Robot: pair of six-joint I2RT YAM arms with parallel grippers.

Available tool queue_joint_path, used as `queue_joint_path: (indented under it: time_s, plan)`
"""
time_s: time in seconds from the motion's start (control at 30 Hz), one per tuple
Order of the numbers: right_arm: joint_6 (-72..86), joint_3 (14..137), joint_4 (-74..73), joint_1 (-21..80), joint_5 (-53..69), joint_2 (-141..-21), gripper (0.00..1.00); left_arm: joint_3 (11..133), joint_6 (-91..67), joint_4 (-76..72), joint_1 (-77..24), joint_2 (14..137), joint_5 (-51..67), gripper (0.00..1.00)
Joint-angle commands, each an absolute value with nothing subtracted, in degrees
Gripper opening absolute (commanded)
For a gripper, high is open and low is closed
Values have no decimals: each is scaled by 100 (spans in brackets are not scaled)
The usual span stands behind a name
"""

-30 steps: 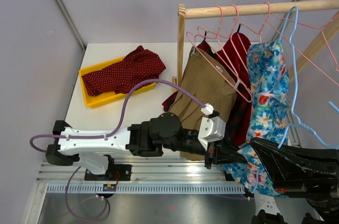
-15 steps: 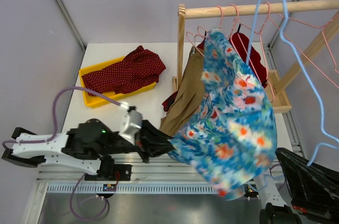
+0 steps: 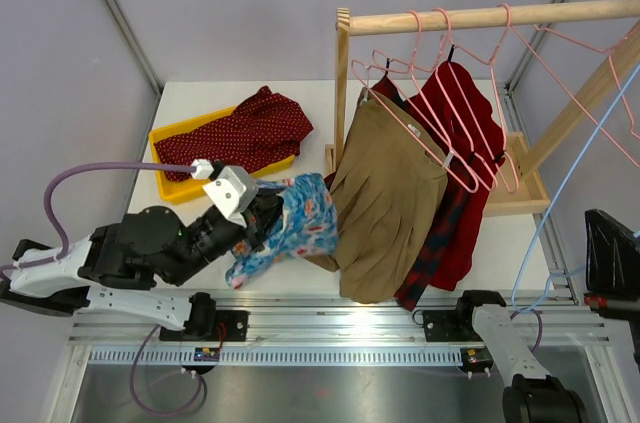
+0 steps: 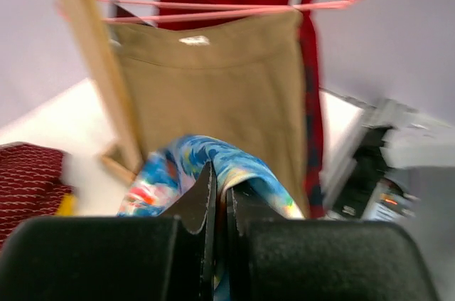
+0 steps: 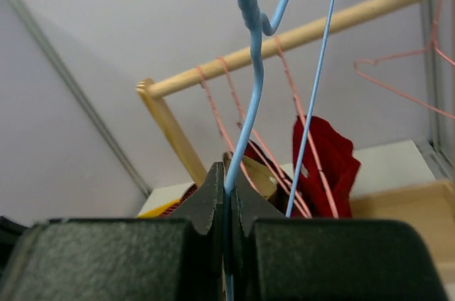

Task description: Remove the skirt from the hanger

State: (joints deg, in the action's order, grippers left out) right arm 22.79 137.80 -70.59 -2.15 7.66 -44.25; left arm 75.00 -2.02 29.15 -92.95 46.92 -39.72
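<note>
The blue floral skirt hangs bunched from my left gripper, high over the white table and left of the rack. In the left wrist view the left gripper is shut on a fold of the skirt. The light blue wire hanger is bare and slants along the right edge of the top view. My right gripper is shut on the hanger, well off the rail. Skirt and hanger are apart.
A wooden rack rail carries several pink hangers, a tan skirt and a dark red garment. A yellow tray holds a red dotted cloth at the back left. The rack's wooden base sits on the right.
The floral skirt has come off the blue hanger. My left gripper pulled it left. The right arm swung the empty hanger to the right.
</note>
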Motion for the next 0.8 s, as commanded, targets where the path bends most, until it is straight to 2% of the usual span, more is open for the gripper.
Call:
queue_joint_path:
  time_s: [0.0, 0.17, 0.37, 0.4, 0.53, 0.77]
  plan:
    - [1951, 13308, -7549, -176, -226, -4527, 0, 8173, 1105, 2278, -9159, 4667, -5088, 0]
    - [2074, 12534, -7857, -176, -457, -4465, 0, 8823, 1863, 2100, -8457, 5088, -4949, 0]
    - [2013, 11735, -8148, -176, -879, -4395, 0, 9448, 1575, 2856, -6358, 6124, -3729, 0]
    - [1995, 11481, -8113, -176, -940, -4351, 0, 9509, 1478, 2865, -5606, 6239, -3152, 0]
    - [1829, 10997, -7814, -167, -1151, -4359, 0, 10175, 775, 3084, -3782, 7082, -2156, 0]
    - [1503, 11003, -6979, -158, -853, -4886, 0, 11415, 256, 3111, -2032, 8735, -2021, 0]
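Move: Ahead of the left hand, which holds the floral skirt, the yellow bin's middle lies about 36 cm out, 17 cm left and 40 cm below. The red dotted skirt in it lies 38 cm ahead and 15 left; the khaki skirt hangs 15 ahead, 22 right, a little lower. From the right hand, holding the empty blue hanger, the rail's free stretch is some 43 cm ahead, 14 right, level; the dark red garment 32 ahead, 4 left, 30 lower. Swinging the pinched floral skirt away from the rack towards the bin, the left hand goes about 32 cm forward and 12 left, arching up 10 cm and sinking back as it turns some 50 degrees counter-clockwise. The right keeps hold of the blue hanger, lowering it 15 cm while moving 12 forward and slightly right towards the rail, its fingers tipping down. ##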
